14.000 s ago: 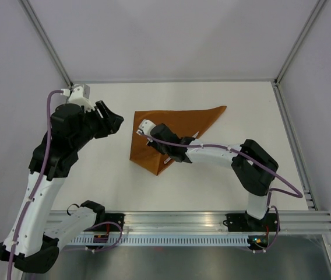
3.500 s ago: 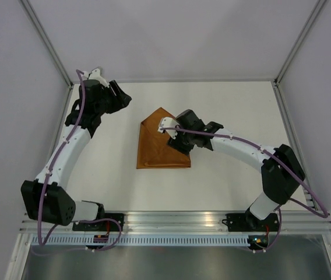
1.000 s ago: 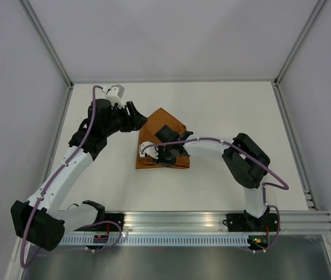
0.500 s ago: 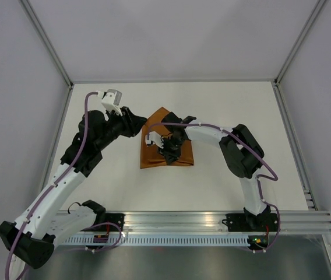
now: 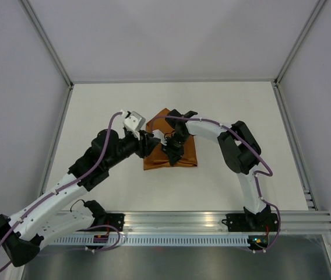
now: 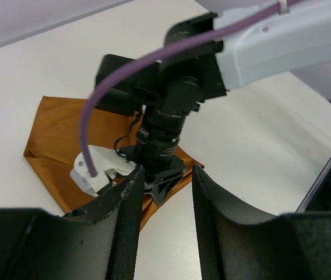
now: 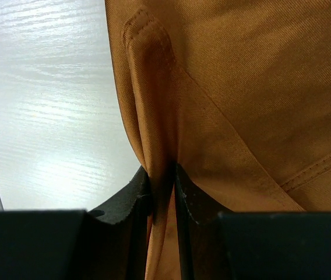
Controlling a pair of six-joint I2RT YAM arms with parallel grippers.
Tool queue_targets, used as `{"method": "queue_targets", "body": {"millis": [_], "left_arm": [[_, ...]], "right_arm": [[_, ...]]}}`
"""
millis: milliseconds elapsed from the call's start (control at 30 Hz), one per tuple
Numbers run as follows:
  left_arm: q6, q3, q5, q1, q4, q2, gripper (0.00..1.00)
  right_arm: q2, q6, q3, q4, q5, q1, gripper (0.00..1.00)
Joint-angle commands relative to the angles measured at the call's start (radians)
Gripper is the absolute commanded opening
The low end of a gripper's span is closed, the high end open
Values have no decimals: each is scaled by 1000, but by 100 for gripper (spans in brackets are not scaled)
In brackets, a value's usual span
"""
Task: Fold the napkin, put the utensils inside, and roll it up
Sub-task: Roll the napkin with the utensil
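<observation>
The rust-brown napkin point(image 5: 184, 156) lies folded in the middle of the table, a pointed corner toward the back. My right gripper point(image 5: 170, 154) points down onto its front edge and is shut on a raised fold of the cloth point(image 7: 154, 116), pinched between both fingers point(image 7: 136, 192). My left gripper point(image 5: 149, 142) hovers at the napkin's left edge, open, with nothing held between its fingers point(image 6: 127, 221). In the left wrist view the right gripper point(image 6: 161, 182) stands on the napkin point(image 6: 55, 128) just ahead. The utensils are out of view.
The white table point(image 5: 235, 111) is bounded by a metal frame and grey walls. The right arm point(image 5: 238, 149) arches over the table right of the napkin. The left arm point(image 5: 84, 172) stretches diagonally from the near left.
My left arm has swung in from the back left to the napkin's left edge, its jaws narrowing. The right gripper and the napkin have shifted slightly to the right.
</observation>
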Motion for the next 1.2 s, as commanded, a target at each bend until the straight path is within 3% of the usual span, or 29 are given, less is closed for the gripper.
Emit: {"method": "queue_targets", "body": {"millis": [0, 133, 233, 433, 533, 867, 1167], "left_arm": [[144, -15, -126, -100, 52, 47, 44], [254, -60, -263, -242, 92, 114, 44], [315, -131, -286, -296, 197, 140, 46], [436, -299, -257, -333, 469, 159, 51], [506, -322, -255, -341, 518, 221, 54], [633, -288, -269, -339, 541, 497, 57], [672, -264, -206, -341, 496, 556, 65]], "right_arm": [[117, -55, -52, -109, 118, -8, 11], [148, -62, -26, -137, 108, -24, 11], [162, -67, -10, -151, 102, -31, 11], [186, -72, 25, -183, 94, -45, 11], [196, -75, 37, -190, 92, -51, 10], [223, -84, 53, -204, 88, -65, 10], [237, -98, 71, -226, 91, -82, 10]]}}
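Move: The napkin's folded near edge is already pinched in the right fingers; its left end lies about 11 cm to their left and 1 cm back, and the flat middle of the napkin some 11 cm ahead of them and 2 cm left. From the high left hand, the middle of that edge is roughly 4 cm ahead, 4 cm right and 28 cm below, with the right fingertips about 5 cm to its right and 4 cm ahead. The napkin's folded edge stays pinched in the right hand, which draws it low over the table back and right, about 4 cm in all, while tilting some 20 degrees so its fingertips swing towards the base. The left hand sinks about 22 cm towards the edge and shifts 6 cm right, tipping its fingers down and opening them further, to come in just behind the right fingers without visible contact. ##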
